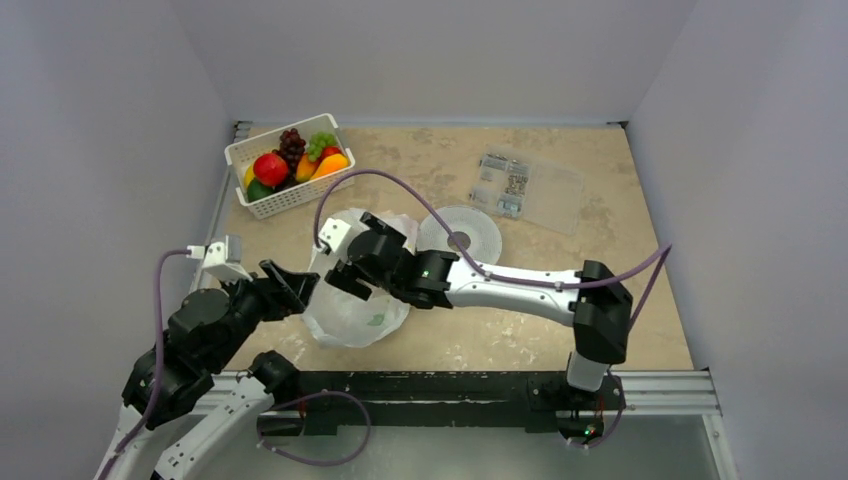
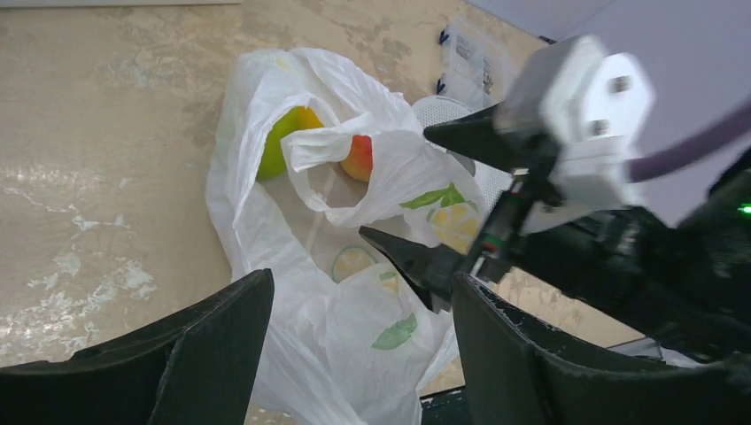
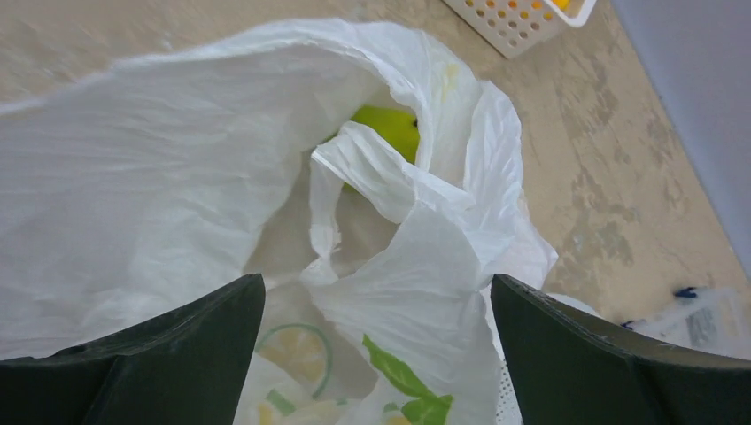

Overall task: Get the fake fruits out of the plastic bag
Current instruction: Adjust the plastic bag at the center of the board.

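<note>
The plastic bag (image 1: 352, 318) lies crumpled on the table, white with green leaf and lemon prints, its mouth open away from the arms. Inside it a fake fruit shows green-yellow (image 2: 282, 142) with a red-orange part (image 2: 359, 159) beside it, cut across by a handle loop; whether that is one fruit or two I cannot tell. In the right wrist view only its green side (image 3: 386, 128) shows. My left gripper (image 2: 359, 332) is open at the bag's near left edge, nothing between its fingers. My right gripper (image 3: 376, 345) hangs wide open just over the bag (image 3: 177, 177), holding nothing.
A white slotted basket (image 1: 262, 200) at the back left holds several fake fruits. A round white perforated disc (image 1: 470, 232) lies just right of the bag, and a flat clear packet (image 1: 530, 190) further back right. The two grippers (image 1: 318, 282) are close together.
</note>
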Action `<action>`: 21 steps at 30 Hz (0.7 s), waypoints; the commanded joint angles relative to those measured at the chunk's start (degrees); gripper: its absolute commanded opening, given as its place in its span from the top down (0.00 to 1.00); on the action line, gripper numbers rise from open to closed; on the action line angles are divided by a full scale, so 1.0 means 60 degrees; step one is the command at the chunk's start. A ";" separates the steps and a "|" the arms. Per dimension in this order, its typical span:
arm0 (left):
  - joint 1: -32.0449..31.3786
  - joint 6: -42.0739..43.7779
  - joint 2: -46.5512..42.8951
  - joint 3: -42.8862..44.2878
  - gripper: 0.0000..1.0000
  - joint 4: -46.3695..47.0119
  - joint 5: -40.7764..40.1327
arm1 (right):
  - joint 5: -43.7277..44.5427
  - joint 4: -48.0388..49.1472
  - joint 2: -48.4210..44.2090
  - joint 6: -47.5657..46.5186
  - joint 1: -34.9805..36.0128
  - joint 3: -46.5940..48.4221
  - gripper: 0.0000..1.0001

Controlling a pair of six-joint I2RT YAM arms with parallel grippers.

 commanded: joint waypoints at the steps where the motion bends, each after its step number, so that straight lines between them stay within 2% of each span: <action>1: 0.0027 0.0403 -0.0044 0.0366 0.26 -0.0478 -0.0183 | 0.1870 -0.0611 0.0625 -0.1139 -0.0285 0.0824 0.01; 6: 0.0033 0.0631 0.0503 0.0361 0.25 0.0136 0.0614 | 0.4009 -0.0288 0.1476 -0.1347 -0.0321 0.0945 0.01; 10: 0.0033 0.0801 0.1074 0.0414 0.25 0.0344 0.0886 | 0.4272 0.0337 0.1699 -0.1317 -0.0610 0.0771 0.02; 11: 0.0033 0.0806 0.1131 0.0395 0.25 0.0385 0.0923 | 0.4046 0.0231 0.1706 -0.1148 -0.0734 0.0793 0.07; 12: 0.0033 0.0822 0.1153 0.0366 0.25 0.0459 0.0990 | 0.3756 0.0044 0.1689 -0.0940 -0.0854 0.0870 0.17; 13: 0.0029 0.0862 0.1176 0.0332 0.25 0.0545 0.1059 | 0.3538 -0.0061 0.1654 -0.0704 -0.0987 0.0888 0.33; 14: 0.0021 0.0920 0.1202 0.0300 0.25 0.0631 0.1135 | 0.3357 -0.0055 0.1576 -0.0541 -0.1069 0.0852 0.62; 15: 0.0029 0.0957 0.1262 0.0313 0.25 0.0680 0.1185 | 0.3190 0.0016 0.1462 -0.0427 -0.1132 0.0739 0.75; 18: 0.0024 0.1031 0.1607 0.0343 0.25 0.0798 0.1384 | 0.2395 0.0447 0.0958 -0.0153 -0.1271 0.0296 0.97; 21: 0.0033 0.1086 0.2135 0.0306 0.28 0.1125 0.1822 | 0.1201 0.0817 0.0398 0.0161 -0.1496 -0.0093 1.00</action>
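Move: The plastic bag's far-right rim, where the empty right hand will close, lies about 9 cm ahead, 6 cm right and 5 cm below it. The green fruit inside is some 4 cm ahead, 4 cm left and 15 cm down from the right hand; the white strainer is about 2 cm ahead and 21 cm right, similarly low. From the left hand, the rim is roughly 16 cm ahead, 14 cm right and 10 cm lower. Right hand reaches about 11 cm forward-right, dipping, and pinches the bag's far rim; left hand edges rightward. ##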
